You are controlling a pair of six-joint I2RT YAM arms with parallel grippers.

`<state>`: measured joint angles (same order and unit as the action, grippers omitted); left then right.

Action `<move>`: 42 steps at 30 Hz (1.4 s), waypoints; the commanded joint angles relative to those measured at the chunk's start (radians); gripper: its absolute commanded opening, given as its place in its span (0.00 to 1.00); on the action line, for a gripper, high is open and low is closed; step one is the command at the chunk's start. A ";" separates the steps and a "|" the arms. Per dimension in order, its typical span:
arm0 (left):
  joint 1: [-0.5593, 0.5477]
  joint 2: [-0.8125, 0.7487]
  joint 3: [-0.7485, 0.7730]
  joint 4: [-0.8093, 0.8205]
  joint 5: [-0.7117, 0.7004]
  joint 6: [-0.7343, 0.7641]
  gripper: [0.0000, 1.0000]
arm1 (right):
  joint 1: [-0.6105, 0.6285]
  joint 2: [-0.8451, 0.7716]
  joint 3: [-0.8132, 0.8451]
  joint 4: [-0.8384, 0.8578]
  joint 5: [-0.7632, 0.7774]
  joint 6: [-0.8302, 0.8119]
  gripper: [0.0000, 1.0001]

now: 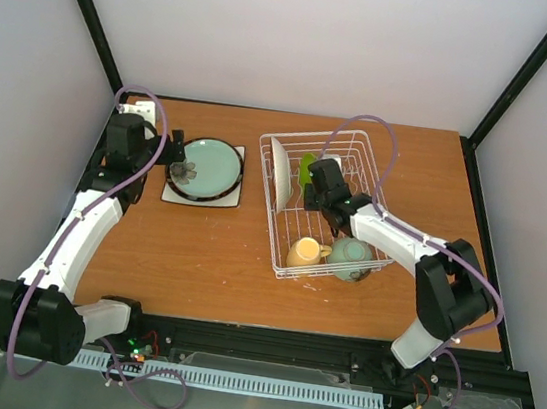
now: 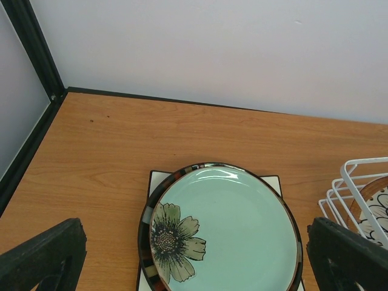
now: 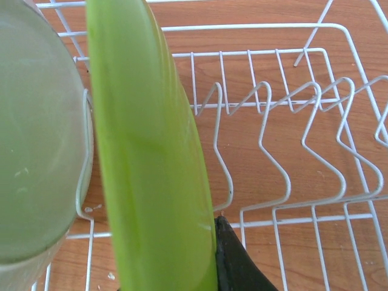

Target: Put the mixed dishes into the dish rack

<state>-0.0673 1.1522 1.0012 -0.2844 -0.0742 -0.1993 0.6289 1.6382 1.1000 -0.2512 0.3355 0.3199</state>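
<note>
A pale teal plate (image 2: pixel 230 230) with a flower lies on a dark striped-rim plate (image 2: pixel 145 227), which lies on a square white plate (image 2: pixel 159 178); the stack (image 1: pixel 208 169) is at the table's back left. My left gripper (image 1: pixel 177 148) is open and empty at the stack's left edge, its fingers (image 2: pixel 42 260) wide apart. My right gripper (image 1: pixel 314 188) is shut on a lime green plate (image 3: pixel 151 163), held upright among the prongs of the dish rack (image 1: pixel 361 156). A white petal-patterned plate (image 1: pixel 278 170) stands beside it. A yellow mug (image 1: pixel 305 252) and a mint-green bowl (image 1: pixel 350 258) lie in the rack's near end.
The rack's upright prongs (image 3: pixel 273 121) stand free to the right of the lime plate. The rack's corner (image 2: pixel 357 182) shows right of the plate stack. Black frame posts (image 1: pixel 87 9) and white walls close in the table.
</note>
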 commanded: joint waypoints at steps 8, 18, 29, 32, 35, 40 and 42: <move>0.000 0.027 0.000 0.030 -0.016 0.042 1.00 | 0.018 0.118 0.147 0.010 -0.002 -0.017 0.11; 0.001 0.072 -0.013 0.013 -0.008 0.015 0.99 | 0.023 0.099 0.151 -0.005 0.022 -0.004 0.52; 0.174 0.229 -0.036 -0.006 0.293 -0.049 0.95 | 0.023 -0.199 0.038 -0.003 0.142 0.006 0.55; 0.202 0.275 -0.018 -0.009 0.335 -0.046 0.75 | 0.022 -0.271 0.024 -0.017 0.153 -0.001 0.55; 0.212 0.346 0.024 -0.028 0.379 -0.047 0.50 | 0.020 -0.319 0.018 -0.028 0.152 -0.006 0.55; 0.215 0.471 0.097 -0.049 0.481 -0.037 0.45 | 0.019 -0.362 0.012 -0.036 0.149 -0.009 0.55; 0.213 0.504 0.117 -0.053 0.480 -0.036 0.46 | 0.017 -0.371 0.007 -0.039 0.148 -0.009 0.55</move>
<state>0.1440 1.6070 1.0454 -0.3153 0.3286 -0.2409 0.6456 1.2911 1.1328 -0.2657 0.4622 0.3153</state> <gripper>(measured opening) 0.457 0.548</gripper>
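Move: The green plate in the right gripper goes into the rack slot some 4 cm ahead, 4 cm left and 6 cm below that hand; the white plate already racked stands about 11 cm left and 3 cm ahead, 5 cm lower. The yellow mug is 12 cm back, 2 cm left, 9 cm down. For the left gripper, the flower plate lies roughly 8 cm ahead, 6 cm right, 24 cm below, on the dark-rimmed plate. Ease the right gripper, still pinching the green plate, a few centimetres forward and left into its slot, open the fingers to about half, then lift straight off, some 15 cm up and also back and right. Meanwhile sink the left gripper about 16 cm towards the flower plate, slightly forward, tipping it some 25 degrees down, dipping its left side, and narrowing its wide-open fingers to about half. ##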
